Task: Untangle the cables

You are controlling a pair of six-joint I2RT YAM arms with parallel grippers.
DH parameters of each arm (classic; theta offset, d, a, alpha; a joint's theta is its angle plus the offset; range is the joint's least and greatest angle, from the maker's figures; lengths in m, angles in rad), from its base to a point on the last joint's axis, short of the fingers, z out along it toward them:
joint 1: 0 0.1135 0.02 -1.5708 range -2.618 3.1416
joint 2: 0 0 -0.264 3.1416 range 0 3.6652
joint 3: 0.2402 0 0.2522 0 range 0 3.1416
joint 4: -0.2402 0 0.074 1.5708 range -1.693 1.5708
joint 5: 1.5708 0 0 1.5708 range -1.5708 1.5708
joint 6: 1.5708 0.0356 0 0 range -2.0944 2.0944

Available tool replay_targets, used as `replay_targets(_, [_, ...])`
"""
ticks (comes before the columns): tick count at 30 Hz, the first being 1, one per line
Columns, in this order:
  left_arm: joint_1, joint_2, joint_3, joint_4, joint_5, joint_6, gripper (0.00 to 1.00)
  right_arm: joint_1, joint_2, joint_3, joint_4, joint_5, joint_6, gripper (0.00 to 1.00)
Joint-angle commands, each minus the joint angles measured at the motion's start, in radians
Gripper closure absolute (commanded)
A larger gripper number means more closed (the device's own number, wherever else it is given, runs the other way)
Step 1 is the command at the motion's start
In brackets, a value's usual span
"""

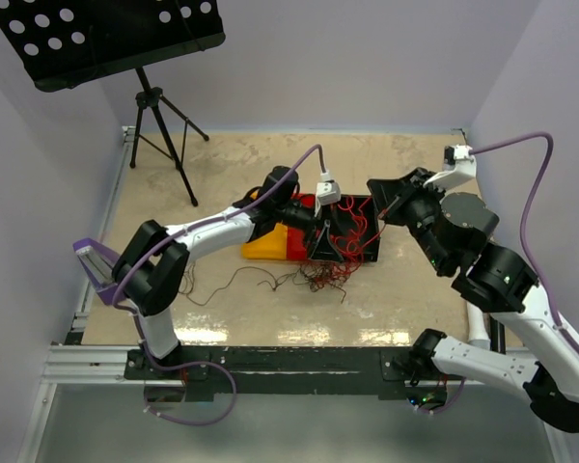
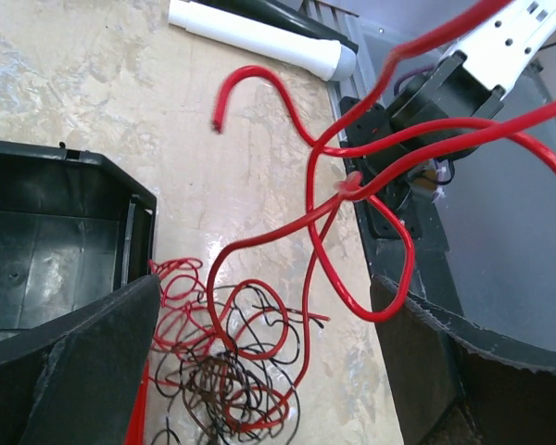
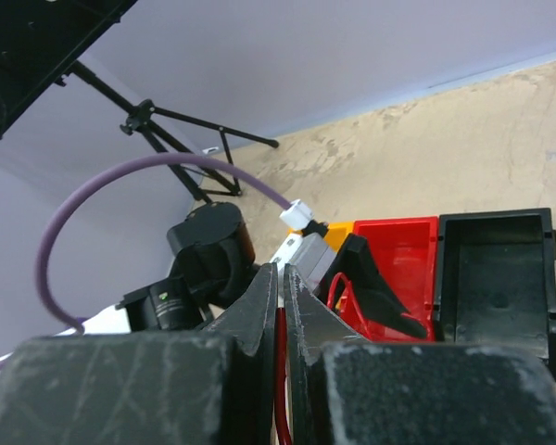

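Observation:
The cables are thin red and dark wires. A tangle of them (image 2: pixel 224 371) lies on the table below my left gripper (image 2: pixel 264 283), whose jaws stand open and wide apart around raised loops of a red cable (image 2: pixel 315 232). That cable runs up to my right gripper (image 3: pixel 280 273), which is shut on it; the red strand (image 3: pixel 280 357) shows between its pressed fingers. From above, my left gripper (image 1: pixel 320 239) hovers over the bins, my right gripper (image 1: pixel 379 210) is just to its right, and red cables (image 1: pixel 345 236) hang between them. More dark cables (image 1: pixel 241 280) trail left on the table.
A yellow bin (image 1: pixel 263 248), a red bin (image 3: pixel 398 269) and a black bin (image 3: pixel 496 278) sit side by side mid-table. A tripod with a black perforated stand (image 1: pixel 159 125) is at the back left. A metal frame (image 1: pixel 270 362) edges the table's near side.

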Motion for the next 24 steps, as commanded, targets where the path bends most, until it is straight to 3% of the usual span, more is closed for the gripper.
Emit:
replay_targets(1, [0.018,-0.008,0.010,0.115,0.055,-0.092,0.00,-0.003,-0.045,0.024,0.032,-0.061,0.016,1.00])
replay_targets(13, [0.116,-0.164,-0.157,0.061,0.081,-0.178,0.00,-0.003,-0.094,0.026,0.056,-0.126,0.028,1.00])
replay_targets(19, [0.124,-0.276,-0.171,-0.058,0.072,-0.116,0.00,-0.003,-0.081,0.016,0.123,-0.244,-0.012,1.00])
replay_targets(21, [0.122,-0.275,-0.105,-0.150,0.094,-0.043,0.00,-0.003,-0.074,0.021,0.160,-0.309,-0.036,1.00])
replay_targets(24, [0.118,-0.270,-0.004,-0.369,0.137,0.197,0.00,-0.003,-0.054,0.050,0.170,-0.346,-0.055,1.00])
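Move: The cable tangle lies on the table almost straight below the open left hand, some 17 cm down, with red loops hanging about 4 cm to the right of that hand and slightly above it. From the left hand the black bin is about 12 cm ahead and 8 cm right, the red bin 12 cm ahead and 6 cm left. From the right hand, which already holds the red cable, the tangle lies about 8 cm left, level fore and aft, and 41 cm down. The red cable stays pinched in the shut right fingers and is drawn up about 4 cm and back nearly as far from above the tangle, the hand edging left and turning some 15 degrees counter-clockwise late on. The left hand, fingers kept wide open, backs off leftward about 6.5 cm from the hanging loops, dipping slightly before rising some 4 cm. ##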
